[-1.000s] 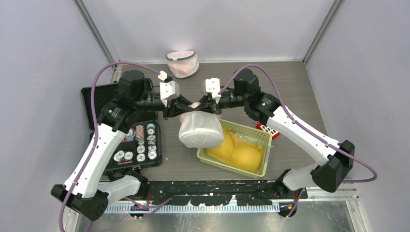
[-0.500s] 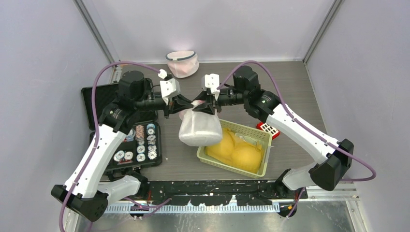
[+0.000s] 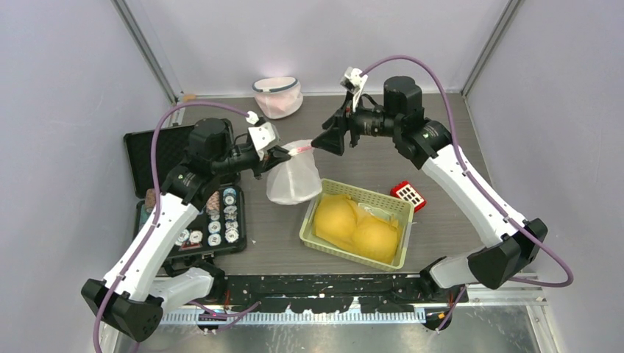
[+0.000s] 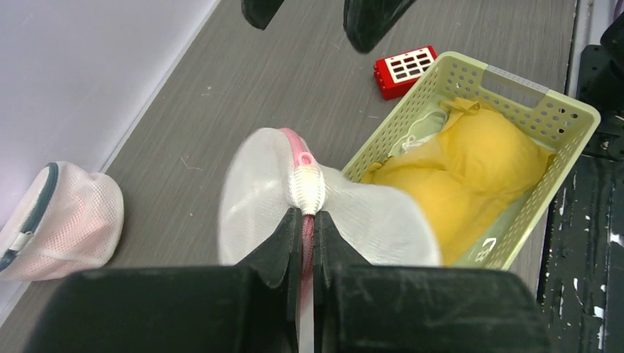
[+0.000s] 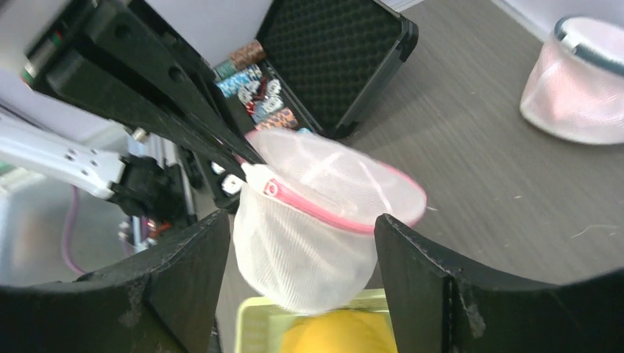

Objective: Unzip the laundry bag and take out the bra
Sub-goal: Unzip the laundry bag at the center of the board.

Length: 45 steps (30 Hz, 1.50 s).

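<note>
A white mesh laundry bag (image 3: 294, 182) with a pink zipper hangs from my left gripper (image 3: 284, 155), which is shut on its pink rim beside the zipper pull (image 4: 307, 213). The bag's round mouth (image 5: 346, 184) faces my right gripper (image 5: 302, 220), which stands open and apart from it, up and to the right (image 3: 324, 140). A yellow bra (image 3: 357, 226) lies in the green basket (image 3: 403, 209), just right of the hanging bag. What is inside the bag does not show.
A second mesh bag (image 3: 277, 96) with pink contents sits at the back wall. An open black case (image 3: 147, 147) with poker chips lies on the left. A small red block (image 3: 408, 194) rests right of the basket.
My right gripper let go of the bag, opened and drew back up and to the right. The bag now hangs from the left gripper alone and has swung left.
</note>
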Each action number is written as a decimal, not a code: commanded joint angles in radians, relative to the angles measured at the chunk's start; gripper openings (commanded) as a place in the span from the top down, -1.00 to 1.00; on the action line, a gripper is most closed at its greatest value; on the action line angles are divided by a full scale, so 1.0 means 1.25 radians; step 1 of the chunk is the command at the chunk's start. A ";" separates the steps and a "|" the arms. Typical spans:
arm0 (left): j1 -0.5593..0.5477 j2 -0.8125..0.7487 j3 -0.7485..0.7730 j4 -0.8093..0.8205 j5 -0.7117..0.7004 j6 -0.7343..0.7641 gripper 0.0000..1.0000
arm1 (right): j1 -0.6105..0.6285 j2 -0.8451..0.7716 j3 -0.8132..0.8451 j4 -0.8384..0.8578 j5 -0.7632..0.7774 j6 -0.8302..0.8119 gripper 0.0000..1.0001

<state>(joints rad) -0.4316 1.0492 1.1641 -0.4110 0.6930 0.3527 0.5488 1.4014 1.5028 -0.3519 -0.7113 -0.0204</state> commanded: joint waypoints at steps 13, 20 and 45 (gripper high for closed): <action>-0.004 0.008 -0.056 0.210 0.004 0.015 1.00 | -0.064 0.118 -0.038 0.217 -0.175 0.667 -0.05; -0.004 0.034 -0.056 0.241 -0.017 -0.015 1.00 | -0.065 0.166 -0.027 0.258 -0.209 0.706 0.08; -0.004 0.069 -0.050 0.296 -0.031 -0.093 1.00 | -0.061 0.187 -0.043 0.277 -0.231 0.705 0.20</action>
<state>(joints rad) -0.4328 1.1427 1.0901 -0.1509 0.6548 0.2634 0.4648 1.6337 1.4498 -0.0429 -0.9787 0.8631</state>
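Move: The laundry bag's zipper end, with its small pink ring, sticks out of the left fingertips, some 2 cm to the right and 1 cm ahead of that hand. From the open right hand this ring is roughly 6 cm left, 2 cm back and 3 cm lower. The basket with the yellow bra lies about 10 cm right of the right hand, 8 cm back and 30 cm below; the dark-rimmed bag, about 27 cm ahead, 14 cm left, 30 cm below. The zipper end, still pinched by the left fingers, is carried forward about 4 cm and slightly right and down, towards the right hand. The right hand sinks some 3 cm, going left and a little forward, and rolls about 50 degrees, its forward side tipping down; its fingers close partway and halt at the pink ring, not yet shut. ##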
